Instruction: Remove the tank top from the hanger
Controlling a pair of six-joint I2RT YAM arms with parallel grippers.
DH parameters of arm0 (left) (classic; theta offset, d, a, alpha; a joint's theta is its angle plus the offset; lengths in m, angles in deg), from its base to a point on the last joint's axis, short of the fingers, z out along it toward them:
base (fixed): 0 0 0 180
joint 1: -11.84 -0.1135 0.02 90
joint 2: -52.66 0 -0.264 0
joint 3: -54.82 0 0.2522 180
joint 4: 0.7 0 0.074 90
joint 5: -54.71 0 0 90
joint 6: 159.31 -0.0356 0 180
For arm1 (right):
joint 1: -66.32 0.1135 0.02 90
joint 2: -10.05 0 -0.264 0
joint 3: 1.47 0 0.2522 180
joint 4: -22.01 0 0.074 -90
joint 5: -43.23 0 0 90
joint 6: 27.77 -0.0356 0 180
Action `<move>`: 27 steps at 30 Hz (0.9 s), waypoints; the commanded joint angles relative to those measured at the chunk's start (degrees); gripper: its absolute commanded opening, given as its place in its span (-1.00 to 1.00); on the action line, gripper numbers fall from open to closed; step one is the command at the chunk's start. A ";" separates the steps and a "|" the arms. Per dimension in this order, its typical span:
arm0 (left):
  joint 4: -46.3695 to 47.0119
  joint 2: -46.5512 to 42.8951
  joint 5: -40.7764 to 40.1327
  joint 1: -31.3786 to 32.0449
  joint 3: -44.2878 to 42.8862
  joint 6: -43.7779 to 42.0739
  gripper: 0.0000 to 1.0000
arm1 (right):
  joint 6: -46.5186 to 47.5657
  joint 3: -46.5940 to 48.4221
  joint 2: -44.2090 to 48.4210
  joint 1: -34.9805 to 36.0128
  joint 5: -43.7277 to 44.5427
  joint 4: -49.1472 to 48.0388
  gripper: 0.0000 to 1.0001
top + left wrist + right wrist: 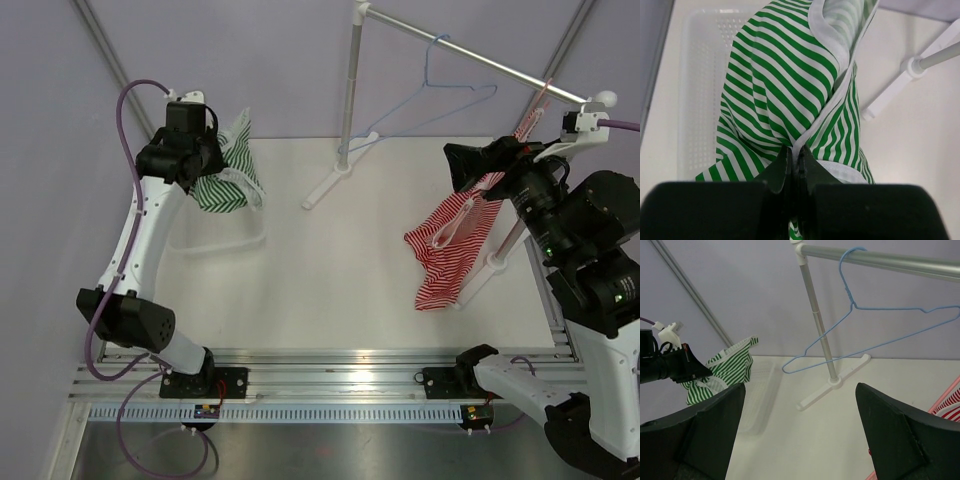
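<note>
A green-and-white striped tank top (228, 175) hangs from my left gripper (207, 155), off any hanger, above a white basket (215, 238). In the left wrist view the gripper (795, 152) is shut on the top's white trim, and the cloth (785, 85) drapes over the basket (697, 75). A red-and-white striped tank top (450, 245) hangs on a pink hanger (535, 110) at the right. My right gripper (478, 168) is open and empty just beside its upper edge. An empty blue hanger (440, 100) hangs on the rail (470, 55).
The rack's left post and white foot (330, 185) stand at the table's back middle, with a second foot (480, 275) at the right under the red top. The right wrist view shows the blue hanger (865, 335), green top (727, 367) and basket (757, 400).
</note>
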State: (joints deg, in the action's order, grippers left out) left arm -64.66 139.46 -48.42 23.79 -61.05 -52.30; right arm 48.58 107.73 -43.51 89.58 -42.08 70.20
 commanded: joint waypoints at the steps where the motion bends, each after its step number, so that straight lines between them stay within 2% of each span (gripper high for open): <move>1: 3.70 2.39 9.69 -3.85 2.17 1.53 -1.00 | 1.52 3.43 -1.90 0.29 1.90 2.38 0.99; 5: 4.66 5.39 12.33 -8.51 5.42 3.28 -1.00 | 1.61 3.70 -2.25 0.29 2.95 2.83 0.99; 9: 2.91 8.73 10.94 -10.89 6.39 5.22 -1.00 | 0.65 4.93 -4.00 0.29 8.56 5.19 0.99; 10: 2.82 9.34 10.58 -11.33 6.83 6.00 -0.93 | 0.29 6.93 -4.88 0.29 9.80 8.07 0.99; 11: 2.65 10.04 10.66 -11.94 6.92 6.19 -0.67 | -0.06 8.09 -5.84 0.37 10.77 9.67 0.99; 12: 2.38 10.40 9.97 -11.94 6.75 6.36 -0.50 | -0.32 10.71 -8.03 0.29 12.43 13.25 0.99; 13: 1.86 10.75 9.35 -11.86 6.40 6.80 0.05 | -1.11 11.95 -9.18 0.37 13.76 15.12 0.99; 16: -0.06 10.75 6.63 -11.86 4.82 7.68 0.94 | -3.57 16.26 -12.88 0.29 17.37 21.54 0.99; 19: -2.88 10.05 5.83 -11.86 0.78 7.16 0.98 | -5.68 18.90 -14.90 0.29 17.99 25.76 0.99; 23: -3.07 6.19 10.64 -11.33 -1.87 6.10 0.98 | -11.02 19.96 -15.17 0.20 21.48 27.08 0.99; 27: -1.23 -0.39 10.76 -4.41 0.67 3.56 0.98 | -13.86 25.83 -19.11 -0.06 31.59 33.39 0.99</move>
State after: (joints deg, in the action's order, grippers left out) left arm -68.00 146.02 -39.63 14.32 -59.67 -45.98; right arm 38.88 127.82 -60.93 89.58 -20.24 98.97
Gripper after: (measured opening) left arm 0.987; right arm 0.993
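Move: The left hand still pinches the green tank top; the white basket lies nearly beneath it, about 4 cm ahead, 2 cm left and 28 cm down, with the rack's left foot some 9 cm ahead, 26 cm right and 31 cm down. From the open right hand, the red tank top hangs about 2 cm ahead, 6 cm right and 25 cm below; the blue hanger is 18 cm ahead, 7 cm left and 5 cm lower. Opening wide over the basket, the left fingers let go of the green tank top after sinking about 13 cm, drifting some 5 cm left and tipping down about 20 degrees; the empty hand then climbs about half of that back. Touching nothing, the open right hand sinks about 6 cm, also forward and right, towards the red tank top, turning clockwise and tipping down. ##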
